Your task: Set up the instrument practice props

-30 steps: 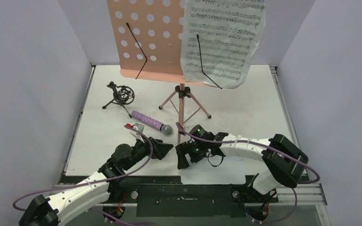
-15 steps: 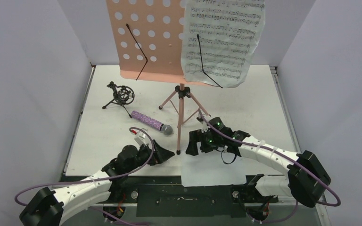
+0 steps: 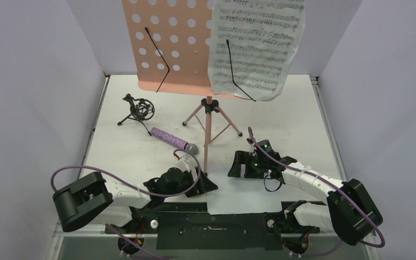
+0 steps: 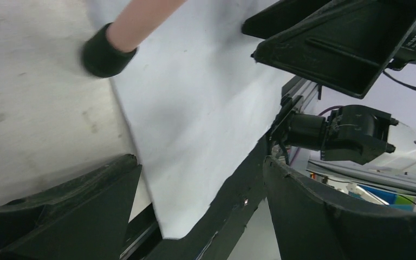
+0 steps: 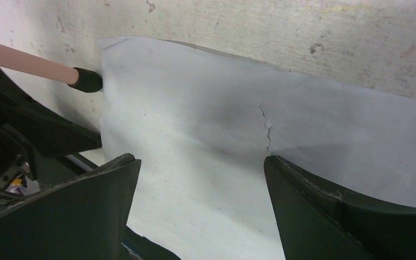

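Note:
The pink music stand [image 3: 208,130] rises mid-table, and one sheet-music page [image 3: 254,46] rests on the right half of its perforated desk [image 3: 168,43]. The other page [image 3: 241,199] lies blank side up at the near edge. It has a small tear [image 5: 265,127]. My left gripper [image 3: 206,184] is open, low at this page's near-left corner [image 4: 195,108], with the corner showing between its fingers. My right gripper [image 3: 238,165] is open and hovers over the page's far edge [image 5: 222,135]. The purple microphone [image 3: 169,138] lies left of the stand. The black mic holder [image 3: 136,111] stands behind it.
The stand's front leg ends in a black foot [image 5: 86,80] at the page's far-left corner, also seen in the left wrist view [image 4: 102,51]. The black base rail [image 3: 211,222] runs under the page's near edge. Purple cables loop off both arms.
My left arm has swung right along the near edge to the page's left corner. My right gripper has moved right and back from the stand's leg. Both stay open.

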Controlling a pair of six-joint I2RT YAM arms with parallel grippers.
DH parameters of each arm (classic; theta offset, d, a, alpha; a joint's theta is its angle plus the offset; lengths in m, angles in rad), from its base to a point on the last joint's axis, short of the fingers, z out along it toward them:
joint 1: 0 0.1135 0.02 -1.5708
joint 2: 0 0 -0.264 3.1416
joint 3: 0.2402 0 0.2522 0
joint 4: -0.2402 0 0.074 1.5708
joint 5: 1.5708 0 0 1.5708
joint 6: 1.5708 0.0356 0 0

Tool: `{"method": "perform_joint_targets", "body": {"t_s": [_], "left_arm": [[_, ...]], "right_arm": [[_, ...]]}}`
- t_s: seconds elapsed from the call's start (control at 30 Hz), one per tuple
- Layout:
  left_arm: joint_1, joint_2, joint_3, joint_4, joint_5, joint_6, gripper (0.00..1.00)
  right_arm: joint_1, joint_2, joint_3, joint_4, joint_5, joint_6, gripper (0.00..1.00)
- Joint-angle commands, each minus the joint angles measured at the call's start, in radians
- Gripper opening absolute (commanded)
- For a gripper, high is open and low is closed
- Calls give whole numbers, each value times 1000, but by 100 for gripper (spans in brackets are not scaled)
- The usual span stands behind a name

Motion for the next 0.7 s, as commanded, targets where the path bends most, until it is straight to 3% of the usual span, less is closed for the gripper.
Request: {"method": "perform_joint_targets", "body": {"t_s": [0.0,0.1,0.4,0.53,0.67], "left_arm": [[-50,133,78,126,-72,-59,83],[-74,213,124,197,-75,-71,83],[-97,358,130,621,-75,-127,81],[-97,333,113,660,-99,-121,80],[-100,257,105,590,-121,-95,80]], "right_arm": [[-15,28,-76,33,-34,36,90],[-22,35,-91,54,-54,46,90],[-45,17,-88,47,-62,45,90],[-53,14,-82,47,-63,43,90],[-57,12,-78,48,-64,46,90]]}}
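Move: The white sheet lies flat under the left hand, its middle about 14 cm to that hand's right, roughly level fore and aft and 3 cm below. The stand's near foot is some 8 cm ahead, and the microphone about 22 cm ahead and 15 cm left. For the right hand, the sheet's middle is about 6 cm back, level sideways and 2 cm below; the same foot stands 15 cm to its left and 1 cm ahead. Rightward, low over the table, the left hand sweeps about 7 cm in under the sheet's left edge, then climbs some 5 cm as its fingertips tip upward by about 15 degrees, fingers still wide open, one of them lifting the edge from below. The right hand, also open, barely shifts, rolls slightly and keeps a fingertip resting on the sheet. ##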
